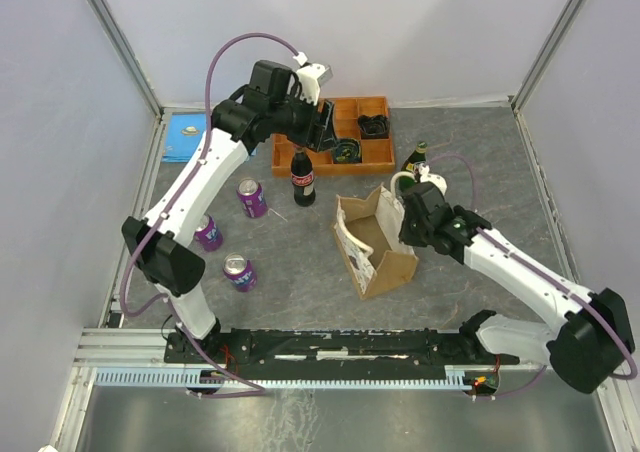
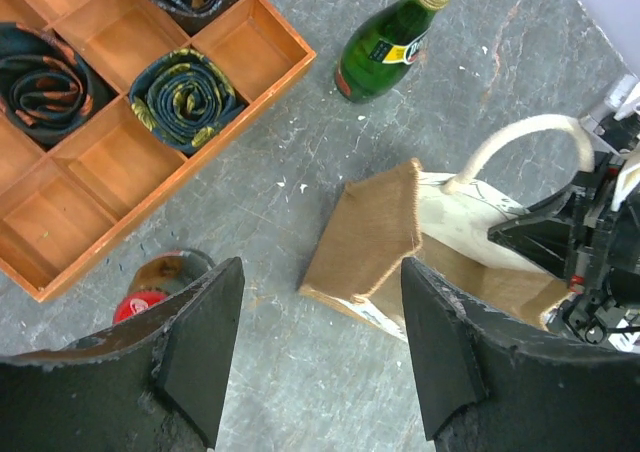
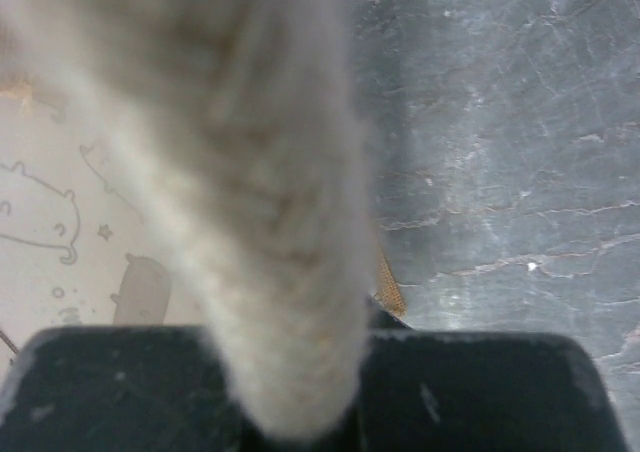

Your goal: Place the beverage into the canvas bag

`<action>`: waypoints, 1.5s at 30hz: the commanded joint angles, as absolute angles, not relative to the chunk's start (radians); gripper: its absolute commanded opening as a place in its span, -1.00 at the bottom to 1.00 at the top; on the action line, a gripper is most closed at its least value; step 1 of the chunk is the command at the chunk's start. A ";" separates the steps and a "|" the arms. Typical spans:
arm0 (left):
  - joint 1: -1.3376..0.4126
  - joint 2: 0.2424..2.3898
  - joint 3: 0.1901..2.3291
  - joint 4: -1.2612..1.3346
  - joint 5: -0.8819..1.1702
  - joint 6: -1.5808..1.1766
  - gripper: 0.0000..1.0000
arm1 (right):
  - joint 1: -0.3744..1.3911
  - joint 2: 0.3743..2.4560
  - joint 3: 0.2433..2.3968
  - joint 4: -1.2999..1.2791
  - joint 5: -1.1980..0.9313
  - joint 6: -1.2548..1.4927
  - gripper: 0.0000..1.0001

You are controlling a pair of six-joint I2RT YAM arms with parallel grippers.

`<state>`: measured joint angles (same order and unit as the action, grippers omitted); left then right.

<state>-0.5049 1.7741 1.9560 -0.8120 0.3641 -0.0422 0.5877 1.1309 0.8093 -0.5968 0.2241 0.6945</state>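
The canvas bag [image 1: 375, 242] stands open on the table, tan with a pale printed lining [image 3: 60, 222]. My right gripper [image 1: 412, 207] is at the bag's far right rim, shut on a cream loop handle [image 3: 270, 222] that fills the right wrist view. A dark cola bottle [image 1: 302, 177] with a red cap [image 2: 138, 304] stands upright left of the bag, just in front of the tray. My left gripper [image 1: 325, 137] hangs open above the table between that bottle and the bag [image 2: 365, 237], with nothing between its fingers [image 2: 205, 342].
A wooden compartment tray [image 1: 382, 154] with rolled dark fabric sits at the back. A green bottle [image 1: 415, 159] stands behind the bag. Three purple cans [image 1: 251, 197] [image 1: 208, 232] [image 1: 239, 271] stand at the left. A blue flat item [image 1: 185, 135] lies at the far left corner.
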 commanded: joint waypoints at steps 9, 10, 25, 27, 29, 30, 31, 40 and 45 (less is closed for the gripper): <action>-0.434 1.637 1.832 -0.754 0.389 -0.103 0.39 | 0.752 1.275 1.001 -0.720 0.543 1.015 -1.00; -0.430 1.629 1.824 -0.751 0.391 -0.103 0.38 | 0.756 1.277 1.013 -0.737 0.555 1.022 -1.00; -0.416 1.524 1.679 -0.709 0.355 -0.130 0.36 | 0.864 1.296 1.026 -0.859 0.552 1.175 -1.00; -0.415 1.507 1.661 -0.709 0.349 -0.126 0.36 | 0.887 1.298 1.025 -0.860 0.543 1.172 -1.00; -0.415 1.492 1.641 -0.709 0.340 -0.124 0.36 | 0.909 1.294 1.016 -0.858 0.534 1.173 -1.00; -0.415 1.484 1.631 -0.709 0.338 -0.124 0.36 | 0.918 1.292 1.009 -0.860 0.533 1.180 -1.00; -0.415 1.474 1.619 -0.709 0.337 -0.125 0.36 | 0.927 1.288 1.001 -0.862 0.531 1.187 -1.00; -0.415 1.417 1.555 -0.711 0.309 -0.146 0.35 | 0.954 1.274 0.977 -0.883 0.543 1.227 -0.47; -0.409 1.396 1.568 -0.747 0.248 -0.117 0.36 | 0.956 1.253 1.023 -0.890 0.566 1.182 0.56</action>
<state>-0.4202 1.4475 1.5562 -0.7536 0.3027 -0.1005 0.9493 1.2934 0.9817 -0.8692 0.5339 1.2079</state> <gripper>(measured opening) 0.679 0.665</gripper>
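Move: The canvas bag stands askew, its middle about 7 cm left and 2 cm ahead of the right hand and some 5 cm lower; that hand's shut fingers are already on its right rim. The green bottle is roughly 18 cm ahead and 2 cm right of this hand. The Coke bottle lies about 4 cm left, 2 cm ahead and 18 cm below the left hand, with the nearest can some 12 cm farther left of that bottle and 3 cm nearer the base. The canvas bag is swung round by its right rim: the right hand, still gripping, goes left, lifts about 2 cm, then draws back and farther left while sinking again, ending some 5 cm left and 4 cm back with a clockwise turn of about 10 degrees, and there opens its fingers. The open, empty left hand moves left and back above the Coke bottle's near side, sinking slightly. ##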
